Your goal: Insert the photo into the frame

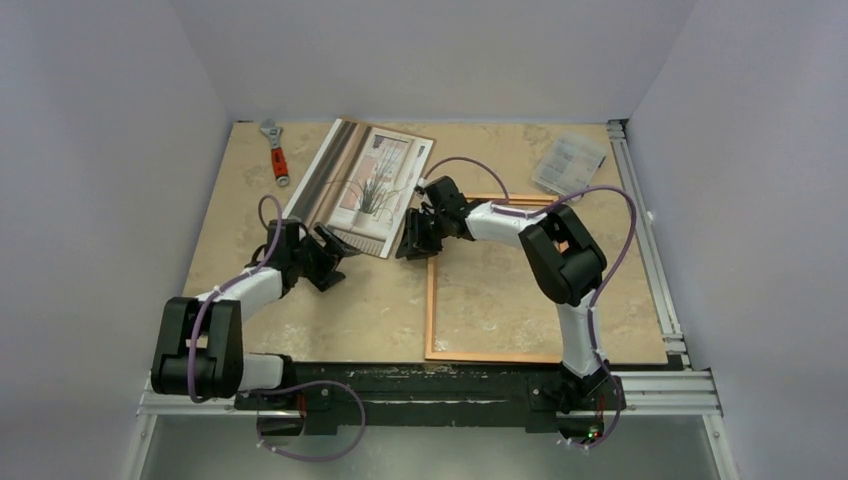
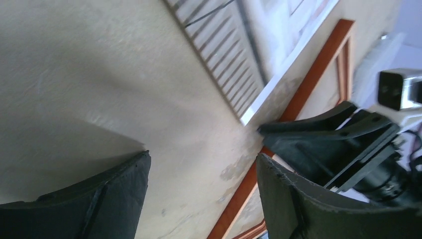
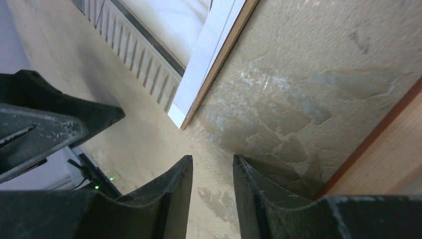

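Note:
The photo lies face up on the table, left of the frame, showing a grassy plant and striped curtains. My left gripper hovers just off the photo's near left edge, open with only bare table between its fingers. My right gripper sits by the photo's near right corner, over the frame's far left corner, jaws narrowly apart and holding nothing. In the left wrist view the photo, the frame and the right gripper lie ahead. The right wrist view shows the photo's corner and a frame edge.
An orange-handled wrench lies at the back left of the table. A small clear plastic box sits at the back right. A metal rail runs along the right edge, and grey walls enclose the table.

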Motion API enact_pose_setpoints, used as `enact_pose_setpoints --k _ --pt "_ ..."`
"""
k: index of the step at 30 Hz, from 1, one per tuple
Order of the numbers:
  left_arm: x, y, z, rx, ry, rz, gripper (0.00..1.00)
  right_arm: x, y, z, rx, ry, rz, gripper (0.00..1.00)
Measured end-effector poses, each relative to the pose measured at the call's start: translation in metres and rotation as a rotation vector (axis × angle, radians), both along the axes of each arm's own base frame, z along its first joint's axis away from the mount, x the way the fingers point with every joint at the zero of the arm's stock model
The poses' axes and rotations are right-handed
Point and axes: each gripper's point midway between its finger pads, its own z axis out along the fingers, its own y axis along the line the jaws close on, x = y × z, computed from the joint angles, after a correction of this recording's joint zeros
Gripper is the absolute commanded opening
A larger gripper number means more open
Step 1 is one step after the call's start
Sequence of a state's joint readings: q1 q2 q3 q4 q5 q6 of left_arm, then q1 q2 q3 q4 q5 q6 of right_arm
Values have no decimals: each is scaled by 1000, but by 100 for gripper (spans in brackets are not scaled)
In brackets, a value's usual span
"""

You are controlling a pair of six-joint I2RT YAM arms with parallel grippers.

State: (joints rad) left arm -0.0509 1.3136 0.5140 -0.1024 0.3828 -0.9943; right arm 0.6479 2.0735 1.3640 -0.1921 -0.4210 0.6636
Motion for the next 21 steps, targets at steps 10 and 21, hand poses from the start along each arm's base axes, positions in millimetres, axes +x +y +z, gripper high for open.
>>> enact_pose_setpoints --k 10,21 --pt "61 -32 3 -193 -142 130 72 -2 -2 0 150 135 -90 37" --pt "88 -78 4 -387 -236 116 71 8 -21 4 160 149 -142 37"
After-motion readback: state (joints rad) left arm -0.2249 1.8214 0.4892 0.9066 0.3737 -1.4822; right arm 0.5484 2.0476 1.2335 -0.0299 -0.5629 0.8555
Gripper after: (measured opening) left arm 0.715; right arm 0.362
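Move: The photo's middle is about 18 cm ahead of the left gripper and 4 cm to its right, some 3 cm lower; its near corner is only 2 cm ahead and 9 cm right. The wrench lies 25 cm ahead and 15 cm left, the frame's middle 33 cm right and 3 cm back. From the right gripper, the photo's middle lies roughly 15 cm ahead and 9 cm left. Bring the open left gripper forward about 9 cm, keeping it low over the table, and swing it rightward some 8 cm as it goes, so a finger meets the photo's near edge and pushes it forward and towards the frame; roll the wrist about 20 degrees, left side down, and lift the fingers' aim. Shift the right gripper some 2 cm right, fingers held nearly shut, tilting it slightly beside the near corner. ##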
